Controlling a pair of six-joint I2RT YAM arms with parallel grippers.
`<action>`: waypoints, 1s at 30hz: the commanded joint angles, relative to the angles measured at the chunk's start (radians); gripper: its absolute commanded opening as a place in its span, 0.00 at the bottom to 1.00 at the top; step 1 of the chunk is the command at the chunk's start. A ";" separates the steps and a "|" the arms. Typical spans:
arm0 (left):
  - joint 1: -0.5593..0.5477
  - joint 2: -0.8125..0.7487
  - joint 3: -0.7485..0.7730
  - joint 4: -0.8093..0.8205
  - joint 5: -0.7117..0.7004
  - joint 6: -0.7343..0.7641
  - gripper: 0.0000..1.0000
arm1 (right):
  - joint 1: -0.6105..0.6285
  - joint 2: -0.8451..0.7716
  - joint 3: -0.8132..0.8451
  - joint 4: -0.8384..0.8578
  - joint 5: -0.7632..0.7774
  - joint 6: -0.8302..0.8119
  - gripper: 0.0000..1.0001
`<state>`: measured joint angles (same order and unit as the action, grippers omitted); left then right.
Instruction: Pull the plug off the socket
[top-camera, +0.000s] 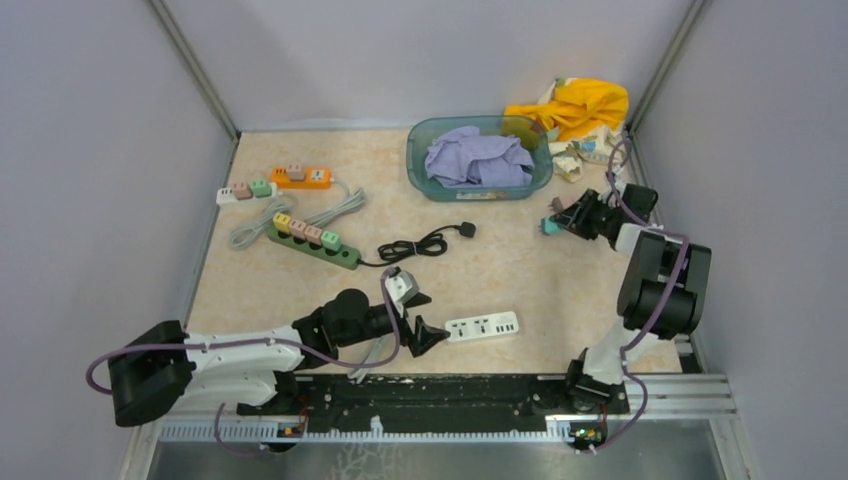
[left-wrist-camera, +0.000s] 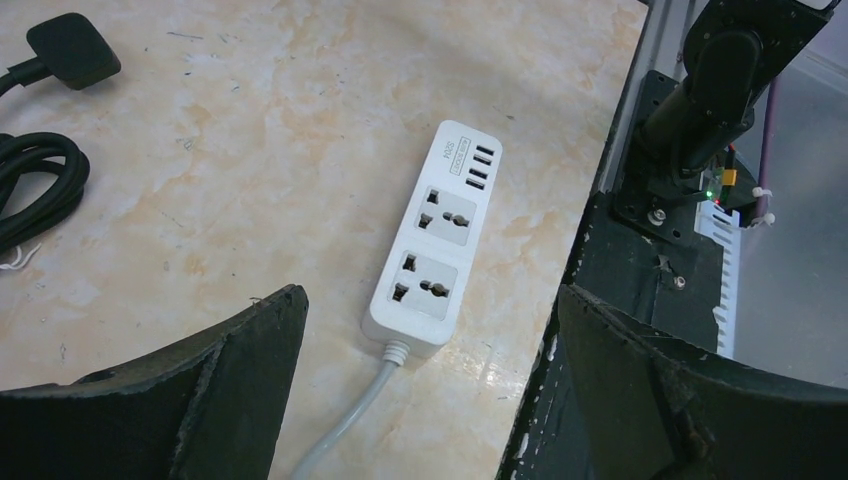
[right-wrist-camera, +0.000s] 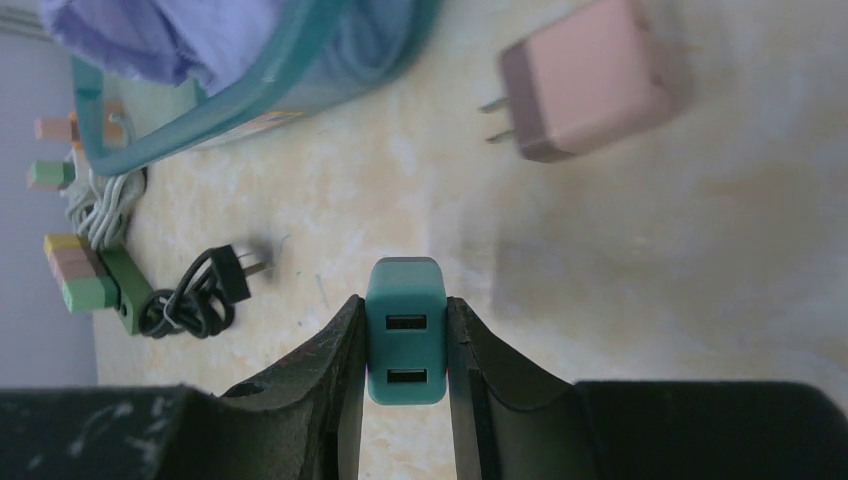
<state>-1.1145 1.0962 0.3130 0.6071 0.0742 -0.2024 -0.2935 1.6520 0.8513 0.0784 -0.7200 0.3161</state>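
Observation:
A white socket strip (top-camera: 482, 326) (left-wrist-camera: 435, 255) lies near the table's front edge, both of its outlets empty, its grey cord running toward me. My left gripper (top-camera: 425, 310) (left-wrist-camera: 428, 300) stands wide open just left of the strip's cord end, holding nothing. Over at the right, my right gripper (top-camera: 548, 226) (right-wrist-camera: 405, 300) is shut on a teal plug (right-wrist-camera: 406, 330) (top-camera: 549, 227) with two USB ports, held above the table away from the strip.
A pink plug (right-wrist-camera: 590, 80) lies loose beyond the right gripper. A teal basket (top-camera: 415, 150) holds purple cloth at the back. A coiled black cable (top-camera: 425, 243), a green strip (top-camera: 312, 242), an orange strip (top-camera: 300, 177) and yellow cloth (top-camera: 575, 105) lie around.

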 joint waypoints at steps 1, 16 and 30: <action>0.006 -0.029 -0.014 0.012 -0.012 -0.016 1.00 | -0.089 0.095 0.062 0.051 -0.075 0.113 0.04; 0.005 -0.199 -0.074 -0.055 -0.047 -0.054 1.00 | -0.105 0.221 0.204 -0.054 0.031 0.031 0.46; 0.006 -0.288 -0.016 -0.210 -0.077 -0.068 1.00 | -0.105 0.060 0.193 -0.123 0.092 -0.099 0.68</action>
<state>-1.1145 0.8371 0.2504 0.4454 0.0269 -0.2691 -0.3996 1.8217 1.0176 -0.0460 -0.6525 0.2817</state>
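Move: The right hand holds the teal plug; its laying spot is about 3 cm ahead, 4 cm right and 4 cm below. The pink plug lies some 8 cm ahead and 2 cm right, also 4 cm below; the basket's middle is about 20 cm ahead and 17 cm left, 2 cm below. From the left hand, the laying spot is roughly 23 cm ahead, 33 cm right and 10 cm below. Right hand carries the teal plug right and down, about 5 cm across, then slightly forward, and opens beside the pink plug; left hand draws 3 cm left. ##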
